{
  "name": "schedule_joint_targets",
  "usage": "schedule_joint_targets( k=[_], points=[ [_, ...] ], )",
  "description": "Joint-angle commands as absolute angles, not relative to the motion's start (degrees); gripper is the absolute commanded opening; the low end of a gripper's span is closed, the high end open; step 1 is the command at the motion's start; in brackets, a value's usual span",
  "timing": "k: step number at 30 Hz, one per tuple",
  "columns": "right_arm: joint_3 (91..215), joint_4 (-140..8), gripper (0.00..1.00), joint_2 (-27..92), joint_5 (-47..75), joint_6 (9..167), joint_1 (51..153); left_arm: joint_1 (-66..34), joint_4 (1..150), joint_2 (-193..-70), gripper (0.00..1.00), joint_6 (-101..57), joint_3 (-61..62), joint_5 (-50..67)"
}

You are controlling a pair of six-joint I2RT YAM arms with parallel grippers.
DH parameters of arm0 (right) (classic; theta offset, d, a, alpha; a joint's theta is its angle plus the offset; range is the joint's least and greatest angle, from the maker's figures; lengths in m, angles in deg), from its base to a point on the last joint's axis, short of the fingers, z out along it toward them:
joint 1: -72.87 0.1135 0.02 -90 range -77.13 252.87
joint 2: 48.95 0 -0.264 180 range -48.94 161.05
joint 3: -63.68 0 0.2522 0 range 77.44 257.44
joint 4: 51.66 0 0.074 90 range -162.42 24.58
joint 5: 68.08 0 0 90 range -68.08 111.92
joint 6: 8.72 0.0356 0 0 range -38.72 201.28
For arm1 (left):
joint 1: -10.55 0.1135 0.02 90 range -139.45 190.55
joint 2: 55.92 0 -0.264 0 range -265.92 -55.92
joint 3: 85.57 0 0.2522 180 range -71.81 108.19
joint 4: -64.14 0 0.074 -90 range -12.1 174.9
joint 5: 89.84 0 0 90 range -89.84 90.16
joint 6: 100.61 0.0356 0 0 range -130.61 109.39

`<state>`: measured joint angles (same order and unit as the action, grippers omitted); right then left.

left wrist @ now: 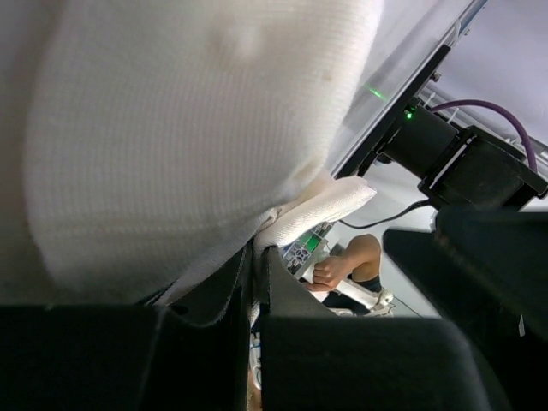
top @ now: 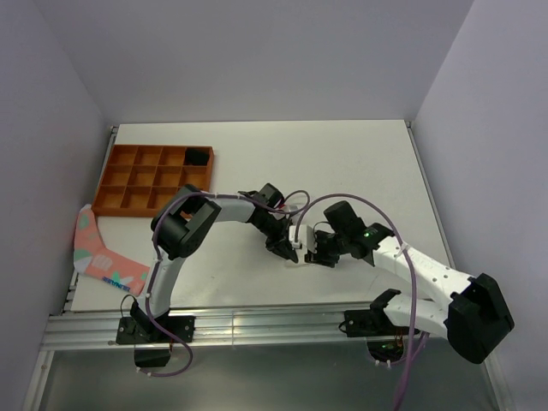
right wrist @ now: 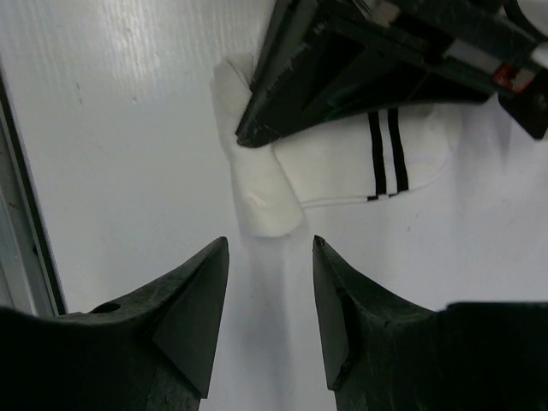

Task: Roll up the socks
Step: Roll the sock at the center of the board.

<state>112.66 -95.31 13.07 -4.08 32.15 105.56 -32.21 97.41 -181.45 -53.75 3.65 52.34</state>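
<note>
The white sock (right wrist: 342, 167), with two black cuff stripes, lies flat on the table. Its folded foot end (right wrist: 261, 193) points toward my right gripper (right wrist: 270, 244). That gripper is open and empty, with its tips just short of the sock. My left gripper (left wrist: 257, 261) is shut on a fold of the white sock (left wrist: 188, 137), whose knit fills most of the left wrist view. From above, both grippers meet at the table's middle, the left gripper (top: 282, 246) beside the right gripper (top: 318, 254), with the white sock (top: 296, 233) between them. No black sock with white stripes shows.
An orange compartment tray (top: 128, 175) stands at the back left, with a black lump (top: 199, 156) in its far right compartment. A pink fabric piece with teal patches (top: 98, 253) lies at the table's left edge. A metal rail (top: 257, 324) runs along the near edge.
</note>
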Motion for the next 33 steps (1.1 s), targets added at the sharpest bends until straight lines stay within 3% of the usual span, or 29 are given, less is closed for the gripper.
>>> schedule_joint_targets(
  k=[1,14,33],
  points=[
    [110.6,-90.8,0.52,11.4,-1.6,31.4,109.6,-31.5,102.2,-185.2,0.01,-49.9,3.1,43.0],
    [105.8,-80.5,0.51,14.4,8.5,31.9,122.5,-30.9,103.7,-186.0,0.01,-48.7,4.3,43.0],
    [104.7,-72.8,0.47,22.5,14.5,29.1,123.7,-30.6,103.7,-185.1,0.01,-47.4,2.7,44.4]
  ],
)
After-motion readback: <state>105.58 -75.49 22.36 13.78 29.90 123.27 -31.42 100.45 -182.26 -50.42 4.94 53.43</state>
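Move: The rolled-up end of the white sock lies about 6 cm to the right hand's left, level with it fore-and-aft and some 6 cm below. The left gripper's fingers are already on that roll, about 6 cm left of the right hand and 5 cm below it. The sock's black stripes lie roughly 5 cm ahead, 7 cm left and 7 cm below the right hand. For the left hand, the roll is right at its fingertips. The right hand comes down and to its left onto the free right-hand end of the sock roll, about 4 cm across and 4.5 cm down, swinging some 3 cm back on the way and then forward again to where it began. It turns counter-clockwise by roughly 15 degrees with its fingers staying half open, ending with a fingertip on each side of the roll's end, while the left hand stays in place and keeps the roll pinched. ##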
